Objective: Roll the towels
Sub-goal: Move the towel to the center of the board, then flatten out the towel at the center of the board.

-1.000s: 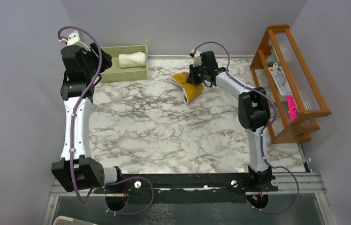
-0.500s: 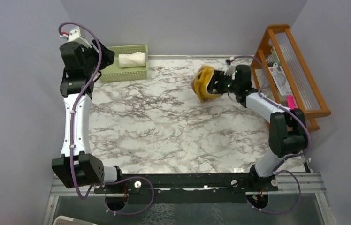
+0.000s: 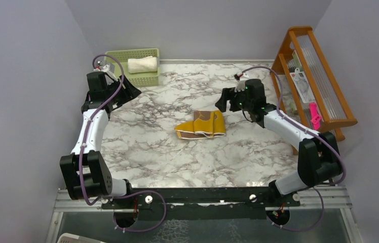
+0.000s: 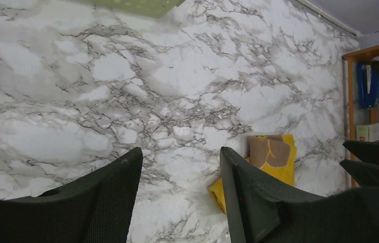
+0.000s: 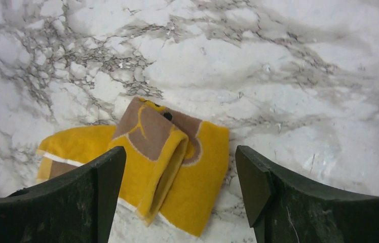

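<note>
The mustard-yellow towel (image 3: 200,124) with a brown patch lies loosely folded and crumpled near the middle of the marble table (image 3: 147,152). My right gripper (image 3: 226,101) hovers just behind and right of it, open. In the right wrist view the towel (image 5: 197,172) shows below the spread fingers of that gripper (image 5: 180,152), untouched. The cream-white towel (image 3: 142,65) lies rolled in the green basket (image 3: 126,78). My left gripper (image 3: 128,91) hangs in front of the basket, open and empty (image 4: 181,154). The yellow towel (image 4: 273,157) lies beyond its right finger.
A wooden rack (image 3: 311,86) with papers and a pink item stands along the right edge of the table. The basket's corner (image 4: 137,5) shows at the top of the left wrist view. Grey walls close in the back and sides.
My right gripper carried the yellow towel from the back of the table, opened, and the towel now lies at the middle. My left arm swung down from beside the basket toward the table.
</note>
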### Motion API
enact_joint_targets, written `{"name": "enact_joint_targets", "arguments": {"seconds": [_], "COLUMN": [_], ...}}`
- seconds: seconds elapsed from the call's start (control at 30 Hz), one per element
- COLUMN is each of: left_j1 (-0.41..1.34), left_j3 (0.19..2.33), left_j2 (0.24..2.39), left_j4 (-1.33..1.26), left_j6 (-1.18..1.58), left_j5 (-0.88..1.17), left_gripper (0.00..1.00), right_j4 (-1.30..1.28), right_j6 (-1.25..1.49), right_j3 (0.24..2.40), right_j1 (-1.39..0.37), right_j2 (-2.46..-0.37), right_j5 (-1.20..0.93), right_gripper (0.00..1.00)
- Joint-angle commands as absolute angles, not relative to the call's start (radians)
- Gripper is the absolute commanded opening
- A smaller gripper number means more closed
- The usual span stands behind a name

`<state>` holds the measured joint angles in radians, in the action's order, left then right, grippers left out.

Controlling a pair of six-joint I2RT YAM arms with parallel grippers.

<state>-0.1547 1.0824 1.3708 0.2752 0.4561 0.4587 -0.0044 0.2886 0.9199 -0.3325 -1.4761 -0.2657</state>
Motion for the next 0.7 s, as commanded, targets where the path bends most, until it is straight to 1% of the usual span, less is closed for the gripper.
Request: {"name": "enact_joint_targets", "arguments": {"seconds": [0.0,0.03,0.13,0.23,0.33,0.5,0.67], "left_j1": [-0.132,-0.131,-0.130,-0.130,-0.130,-0.130,-0.129], "left_j3": [1.037,1.010,0.914,0.873,0.874,0.834,0.817], "left_j2": [1.332,1.330,1.328,1.340,1.354,1.336,1.353], "left_j4": [0.211,0.208,0.174,0.134,0.130,0.138,0.122], "left_j6": [0.443,0.434,0.409,0.407,0.390,0.365,0.329], "left_j5": [0.480,0.463,0.427,0.413,0.400,0.321,0.293], "left_gripper": [0.60,0.60,0.59,0.59,0.58,0.57,0.57], "right_j4": [-0.108,-0.126,-0.190,-0.249,-0.236,-0.205,-0.244], "right_j6": [0.083,0.049,0.055,0.119,0.150,0.154,0.189], "right_j3": [1.046,1.062,1.093,1.094,1.042,0.982,0.995], "right_j1": [-0.512,-0.589,-0.674,-0.680,-0.681,-0.680,-0.672], "right_j2": [-1.545,-1.561,-1.613,-1.642,-1.618,-1.569,-1.607], "right_j5": [-0.100,-0.038,0.029,0.057,0.071,0.023,-0.030], "right_gripper": [0.79,0.79,0.78,0.76,0.75,0.75,0.75]}}
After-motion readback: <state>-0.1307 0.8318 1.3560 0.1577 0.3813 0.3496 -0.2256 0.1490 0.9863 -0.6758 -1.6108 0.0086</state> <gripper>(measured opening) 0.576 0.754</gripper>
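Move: The folded yellow towel lies on the table about 8 cm left of the right hand, 5 cm nearer the base and roughly 10 cm below it. From the left hand it is some 25 cm to the right, 7 cm back and about 17 cm down. The green basket with the white roll stands some 17 cm ahead of the left hand, 3 cm to its left and 15 cm lower. Towards the yellow towel the open right hand first swings left about 11 cm, then comes back right some 5 cm while drawing back and sinking about 7 cm, its left side rolling down roughly 20 degrees as it turns a little counter-clockwise. The left hand, open too, sinks and draws slightly back, away from the basket. ##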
